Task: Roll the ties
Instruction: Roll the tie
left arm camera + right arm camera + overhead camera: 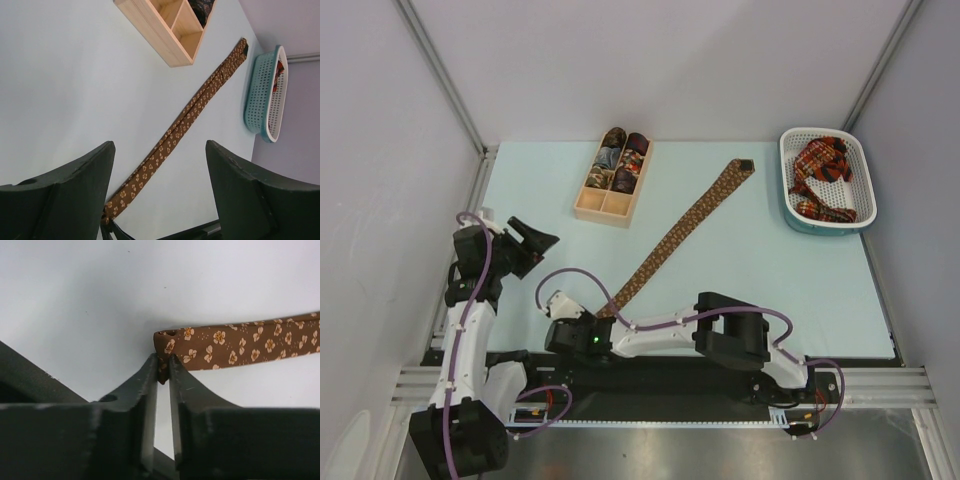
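Observation:
A brown tie (682, 233) with small gold flowers lies stretched diagonally across the light blue table, its wide end at the back near the basket. My right gripper (163, 366) is shut on the tie's narrow near end (167, 347), the fabric pinched between the fingertips. In the top view that gripper (603, 322) sits low at the front of the table. My left gripper (159, 150) hangs open above the table at the left, nothing between its fingers, looking along the brown tie (190, 112). Several rolled ties (622, 160) fill the wooden box's far compartments.
A light wooden divided box (601, 208) stands at the back centre-left, its near compartments bare. A white perforated basket (802, 218) at the back right holds red plaid ties (823, 178). The table's front edge runs just behind the arm bases.

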`<state>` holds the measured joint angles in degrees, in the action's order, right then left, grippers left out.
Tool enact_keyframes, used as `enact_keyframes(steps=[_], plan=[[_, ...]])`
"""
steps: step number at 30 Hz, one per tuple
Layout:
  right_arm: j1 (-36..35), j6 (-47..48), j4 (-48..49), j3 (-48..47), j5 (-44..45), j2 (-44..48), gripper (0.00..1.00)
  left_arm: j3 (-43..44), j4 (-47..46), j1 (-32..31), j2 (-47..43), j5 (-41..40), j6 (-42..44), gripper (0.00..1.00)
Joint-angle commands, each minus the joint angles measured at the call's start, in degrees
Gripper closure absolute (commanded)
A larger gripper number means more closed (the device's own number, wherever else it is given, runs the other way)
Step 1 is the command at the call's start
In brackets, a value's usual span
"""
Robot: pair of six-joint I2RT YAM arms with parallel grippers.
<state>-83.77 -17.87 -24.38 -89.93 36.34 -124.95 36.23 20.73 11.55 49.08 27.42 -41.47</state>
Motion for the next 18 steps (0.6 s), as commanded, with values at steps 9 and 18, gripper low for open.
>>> enact_keyframes(steps=[9,18], plan=[[4.48,-1.98,7.15,6.95,-13.37,8.99,1.0,-2.03,-4.9,-0.38,-2.4,0.88,2.63,0.22],[13.89,-4.81,18.49,18.21,-34.73,17.98,1.0,-6.07,-7.79,-13.37,-2.76,-6.32,0.97,0.16]])
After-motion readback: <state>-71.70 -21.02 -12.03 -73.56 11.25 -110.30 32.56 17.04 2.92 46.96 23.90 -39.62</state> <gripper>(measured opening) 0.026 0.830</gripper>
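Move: The brown flowered tie's near end lies right at the right fingertips, already between the part-open pads. From there the tie runs out diagonally to its far end, about 44 cm ahead and 38 cm to the right, and the wooden tray's middle stands some 40 cm ahead and 3 cm right. From the left hand, the tie's near end is about 14 cm back, 9 cm to the right and 15 cm below. The right fingers first shut fully on the tie's near end while the hand stays nearly in place, then carry the pinched end forward, up and to the right along the tie towards its far end, a little over 2 cm each way, the wrist tipping further down and rolling its left side up, some 25 degrees in all. In the last part the empty, wide-open left hand starts about 3 cm to the right, drifting slightly back and down towards the tie's near end and turning a little clockwise. ##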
